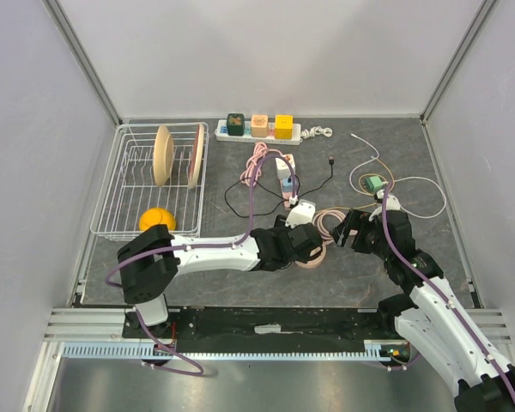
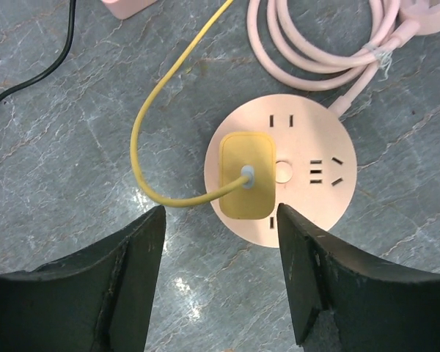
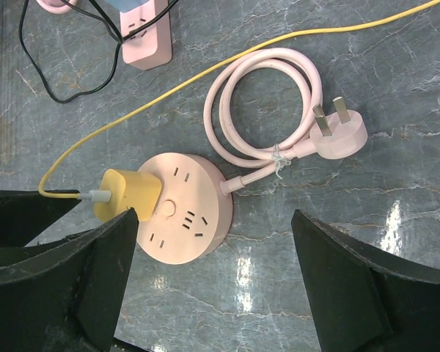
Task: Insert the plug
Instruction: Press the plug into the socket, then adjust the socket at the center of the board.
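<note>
A yellow plug (image 2: 246,176) sits seated in a round pink socket hub (image 2: 301,128) on the grey table, its yellow cable (image 2: 143,125) curving off to the left. My left gripper (image 2: 220,214) hovers just above it, open, with the plug and the hub's edge between the fingers. The right wrist view shows the same plug (image 3: 128,194) in the left side of the hub (image 3: 187,220). My right gripper (image 3: 213,224) is wide open above the hub and holds nothing. From above, the left gripper (image 1: 305,243) covers most of the hub (image 1: 314,260), with the right gripper (image 1: 347,228) close beside it.
The hub's pink cord (image 3: 264,103) lies coiled behind it with its own pink plug (image 3: 342,133). A pink power strip (image 1: 285,168) with black leads, a white strip (image 1: 259,130) carrying coloured adapters, a wire dish rack (image 1: 129,202) and a white cable loop (image 1: 412,184) lie around.
</note>
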You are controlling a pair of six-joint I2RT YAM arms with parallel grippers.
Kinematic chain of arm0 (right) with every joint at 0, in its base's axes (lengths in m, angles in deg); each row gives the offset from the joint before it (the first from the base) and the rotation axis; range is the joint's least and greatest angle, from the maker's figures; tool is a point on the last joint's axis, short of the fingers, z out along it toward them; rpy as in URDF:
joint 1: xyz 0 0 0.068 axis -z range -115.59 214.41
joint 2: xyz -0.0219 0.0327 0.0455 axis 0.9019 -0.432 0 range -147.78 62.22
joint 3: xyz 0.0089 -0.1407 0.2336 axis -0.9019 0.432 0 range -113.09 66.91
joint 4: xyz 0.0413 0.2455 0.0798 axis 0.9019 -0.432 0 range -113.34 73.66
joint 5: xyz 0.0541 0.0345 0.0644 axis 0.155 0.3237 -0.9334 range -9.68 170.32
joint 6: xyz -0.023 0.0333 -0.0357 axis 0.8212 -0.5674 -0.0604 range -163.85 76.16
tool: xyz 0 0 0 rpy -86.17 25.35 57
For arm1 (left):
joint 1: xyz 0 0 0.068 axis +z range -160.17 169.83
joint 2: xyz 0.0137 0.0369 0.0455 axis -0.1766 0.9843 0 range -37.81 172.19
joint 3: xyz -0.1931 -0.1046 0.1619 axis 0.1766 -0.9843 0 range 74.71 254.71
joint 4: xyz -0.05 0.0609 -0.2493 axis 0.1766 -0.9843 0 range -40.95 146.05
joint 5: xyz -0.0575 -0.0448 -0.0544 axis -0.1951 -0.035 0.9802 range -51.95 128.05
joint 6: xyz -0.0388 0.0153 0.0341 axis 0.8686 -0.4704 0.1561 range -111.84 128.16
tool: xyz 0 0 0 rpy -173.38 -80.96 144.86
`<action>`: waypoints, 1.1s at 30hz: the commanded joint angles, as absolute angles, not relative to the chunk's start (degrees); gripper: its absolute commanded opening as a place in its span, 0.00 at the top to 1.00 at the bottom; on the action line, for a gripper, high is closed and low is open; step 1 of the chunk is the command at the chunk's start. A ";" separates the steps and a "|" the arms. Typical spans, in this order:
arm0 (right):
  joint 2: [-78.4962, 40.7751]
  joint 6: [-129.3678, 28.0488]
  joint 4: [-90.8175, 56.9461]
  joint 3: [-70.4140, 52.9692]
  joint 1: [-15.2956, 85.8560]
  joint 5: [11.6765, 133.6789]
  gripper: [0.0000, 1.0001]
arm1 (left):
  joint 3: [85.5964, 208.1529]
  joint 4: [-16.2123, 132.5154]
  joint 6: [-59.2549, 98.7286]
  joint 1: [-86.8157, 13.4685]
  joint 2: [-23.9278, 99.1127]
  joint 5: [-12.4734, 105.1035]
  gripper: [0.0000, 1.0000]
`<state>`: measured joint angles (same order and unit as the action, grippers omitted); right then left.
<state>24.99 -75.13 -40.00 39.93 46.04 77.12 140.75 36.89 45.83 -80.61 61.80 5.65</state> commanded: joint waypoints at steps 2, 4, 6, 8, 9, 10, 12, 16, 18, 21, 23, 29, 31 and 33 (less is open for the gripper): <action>25.31 -75.40 -38.31 38.26 45.86 76.63 0.07 | 143.87 40.58 46.83 -80.05 62.64 6.24 0.33; 25.39 -75.49 -38.14 38.35 45.95 76.63 0.07 | 144.14 40.84 47.27 -79.79 63.52 6.06 0.35; 25.39 -75.66 -38.14 38.70 45.86 76.54 0.07 | 144.58 40.75 47.79 -79.35 64.22 6.06 0.38; 25.39 -75.84 -38.22 38.79 45.86 76.45 0.07 | 144.84 40.93 48.06 -79.17 64.75 5.89 0.42; 25.57 -75.92 -38.23 38.87 45.86 76.54 0.07 | 144.93 40.93 48.06 -79.17 65.02 5.71 0.43; 25.57 -75.84 -38.23 38.96 45.86 76.54 0.07 | 145.02 41.02 47.97 -79.26 65.28 5.71 0.45; 25.74 -76.01 -38.23 39.14 45.86 76.36 0.07 | 145.28 41.02 47.71 -79.17 65.98 5.80 0.50; 25.92 -76.01 -38.23 39.31 45.86 76.28 0.07 | 145.11 41.02 47.53 -79.17 66.78 5.71 0.69; 25.92 -76.01 -38.23 39.31 45.86 76.27 0.07 | 144.84 41.11 47.27 -79.26 67.13 5.71 0.75; 25.83 -76.01 -38.14 39.58 45.86 76.36 0.07 | 144.32 41.02 47.27 -79.43 67.48 5.97 0.86; 25.75 -76.01 -38.14 39.66 45.95 76.28 0.07 | 143.61 41.02 47.18 -80.05 67.92 5.54 0.91; 25.39 -76.10 -37.70 40.02 45.95 76.36 0.07 | 142.03 40.67 45.34 -83.12 71.78 2.29 0.98; 25.31 -76.10 -37.70 40.19 45.95 76.36 0.07 | 141.77 40.05 45.60 -83.56 73.88 2.54 0.98; 25.22 -76.36 -37.70 40.28 45.86 76.36 0.07 | 141.50 39.70 45.95 -83.65 74.68 2.81 0.98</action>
<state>25.36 -75.61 -39.89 39.93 46.04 76.64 143.50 41.46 45.13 -82.82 68.33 -0.05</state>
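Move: The yellow plug stands on the pink round socket, about 2 cm right of the open left hand, 1 cm ahead and 2 cm below it. The socket's middle lies some 4 cm to the hand's right, level with it in reach and 5 cm down; the coiled pink cord is about 6 cm ahead and 9 cm right of the hand, the blue plug roughly 15 cm ahead and 1 cm left. From the idle right hand, the yellow plug is some 9 cm left, level in reach and 6 cm below. The yellow plug is pinched by its sides: the left hand slides about 2 cm to the right and a little forward, rising slightly before it sinks onto the plug, its fingers closing from well open. With the plug gripped, it eases a little farther down, back and right, the fingers tipping up some 5 degrees. ##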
